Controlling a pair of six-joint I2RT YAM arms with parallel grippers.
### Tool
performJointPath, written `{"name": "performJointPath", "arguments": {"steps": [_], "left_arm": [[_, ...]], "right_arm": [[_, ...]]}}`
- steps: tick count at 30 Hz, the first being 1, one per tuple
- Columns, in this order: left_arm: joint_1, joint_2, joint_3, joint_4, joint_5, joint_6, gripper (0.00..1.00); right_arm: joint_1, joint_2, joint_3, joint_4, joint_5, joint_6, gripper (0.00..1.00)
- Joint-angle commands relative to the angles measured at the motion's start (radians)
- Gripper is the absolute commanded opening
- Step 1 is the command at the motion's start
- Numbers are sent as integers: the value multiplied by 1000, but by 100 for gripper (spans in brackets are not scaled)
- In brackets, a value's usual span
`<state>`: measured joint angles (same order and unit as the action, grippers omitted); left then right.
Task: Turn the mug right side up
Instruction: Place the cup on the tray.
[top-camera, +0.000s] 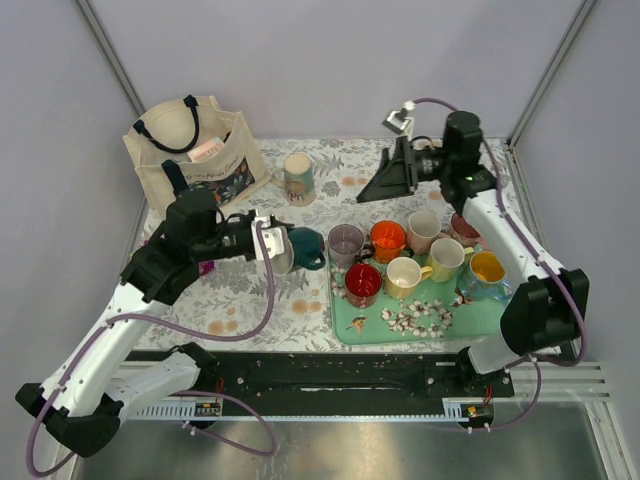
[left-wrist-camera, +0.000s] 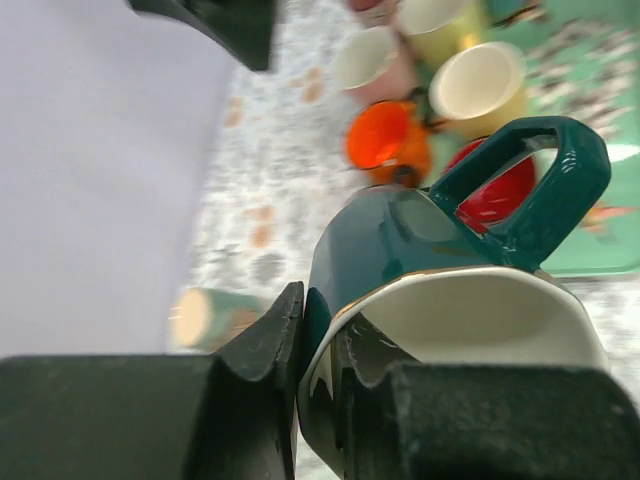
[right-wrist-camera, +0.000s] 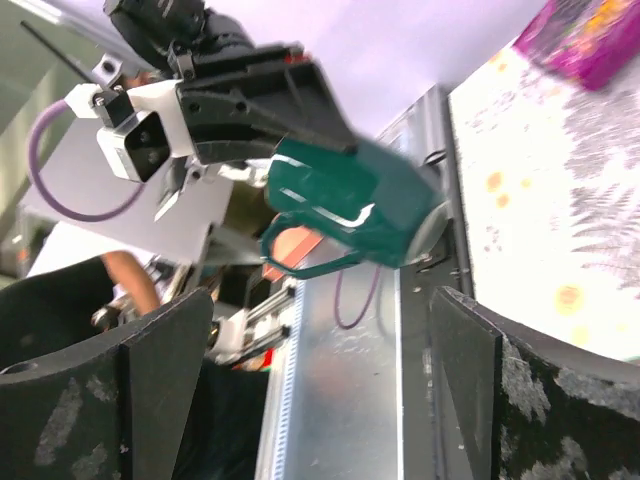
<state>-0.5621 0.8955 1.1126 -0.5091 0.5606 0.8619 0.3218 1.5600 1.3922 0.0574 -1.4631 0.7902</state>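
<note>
The mug (top-camera: 306, 248) is dark green with a white inside and hangs on its side just left of the tray. My left gripper (top-camera: 276, 246) is shut on its rim. In the left wrist view the mug (left-wrist-camera: 400, 240) has its wall pinched between the two fingers, one inside and one outside, at my left gripper (left-wrist-camera: 320, 400), and its handle (left-wrist-camera: 545, 185) points up and right. My right gripper (top-camera: 397, 172) hangs open over the back of the table, away from the mug. In the right wrist view the mug (right-wrist-camera: 365, 205) shows beyond my empty right gripper (right-wrist-camera: 320, 390).
A green tray (top-camera: 350, 325) at the right holds several upright mugs and scattered small white pieces (top-camera: 416, 317). A floral mug (top-camera: 298, 178) stands at the back. A canvas tote bag (top-camera: 190, 150) sits at the back left. A pink packet (top-camera: 206, 268) lies under the left arm.
</note>
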Motion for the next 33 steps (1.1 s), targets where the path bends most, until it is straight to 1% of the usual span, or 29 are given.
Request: {"name": "performJointPath", "arguments": {"steps": [1, 4, 5, 6, 7, 8, 10, 11, 12, 13, 15, 17, 18, 22, 24, 26, 28, 33], "left_arm": [[-76, 48, 131, -236, 177, -276, 0], [-166, 112, 130, -270, 179, -371, 0], [-198, 137, 131, -270, 164, -398, 0], [-238, 169, 141, -273, 145, -423, 0], [-267, 201, 157, -291, 133, -426, 0], [-291, 242, 183, -324, 125, -414, 0], [-324, 311, 225, -380, 85, -373, 0], [-341, 347, 242, -402, 55, -357, 0], [-357, 376, 257, -405, 14, -360, 0], [-366, 413, 279, -401, -22, -391, 0], [-380, 468, 311, -366, -54, -493, 0], [-418, 497, 305, -306, -97, -567, 0], [-445, 508, 299, -280, -150, -590, 0], [-534, 578, 294, -209, -319, -650, 0], [-561, 609, 265, -165, -372, -670, 0], [-571, 640, 242, -129, -412, -690, 0], [-572, 663, 228, -100, -416, -702, 0], [-570, 747, 239, -72, -456, -735, 0]], "right_arm": [[-122, -86, -29, -14, -20, -57, 100], [-180, -139, -30, -13, 53, -69, 99], [-199, -164, -21, -27, 88, -107, 100], [-225, -194, -6, -115, 157, -187, 100], [-260, -237, 28, -243, 275, -298, 99], [-285, -274, 60, -396, 426, -422, 99], [-279, -357, 90, -549, 640, -711, 99], [-277, -400, 52, -504, 746, -748, 99], [-279, -449, -6, -442, 821, -744, 100], [-280, -492, -48, -404, 887, -746, 100], [-279, -560, -114, -377, 944, -744, 100], [-279, -622, -175, -380, 929, -779, 99], [-279, -653, -200, -398, 931, -830, 99], [-279, -796, -271, -482, 1055, -939, 100], [-279, -825, -277, -507, 1130, -922, 100], [-279, -815, -243, -556, 1208, -866, 100], [-280, -795, -207, -602, 1270, -806, 100], [-291, -824, -234, -577, 1244, -796, 99]]}}
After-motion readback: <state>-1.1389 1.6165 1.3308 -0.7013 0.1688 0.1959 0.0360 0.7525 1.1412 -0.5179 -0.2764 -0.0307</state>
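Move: The free spot at the tray's near left corner, where the held green mug is to go, lies about 16 cm to the right of the left hand, 10 cm nearer the base and some 31 cm below it. The red mug stands directly beyond that spot by about 9 cm; the cream mug is about 9 cm to the right of the red mug and level with it, the grey mug 8 cm farther out than the red mug and 4 cm left of it. From the right hand the spot is some 22 cm back, straight in line sideways and about 32 cm below. Still pinching the green mug by its rim, the left hand swings down about 20 cm and right about 14 cm, first drawing back some 10 cm and then easing slightly forward, while the wrist tips the fingers from pointing rightward to steeply down, bringing the mug's mouth up as it travels towards the free corner of the tray in front of the red mug. The empty right hand, fingers staying wide open, clears off to the right by just over 20 cm, turning clockwise until its fingers point forward. ##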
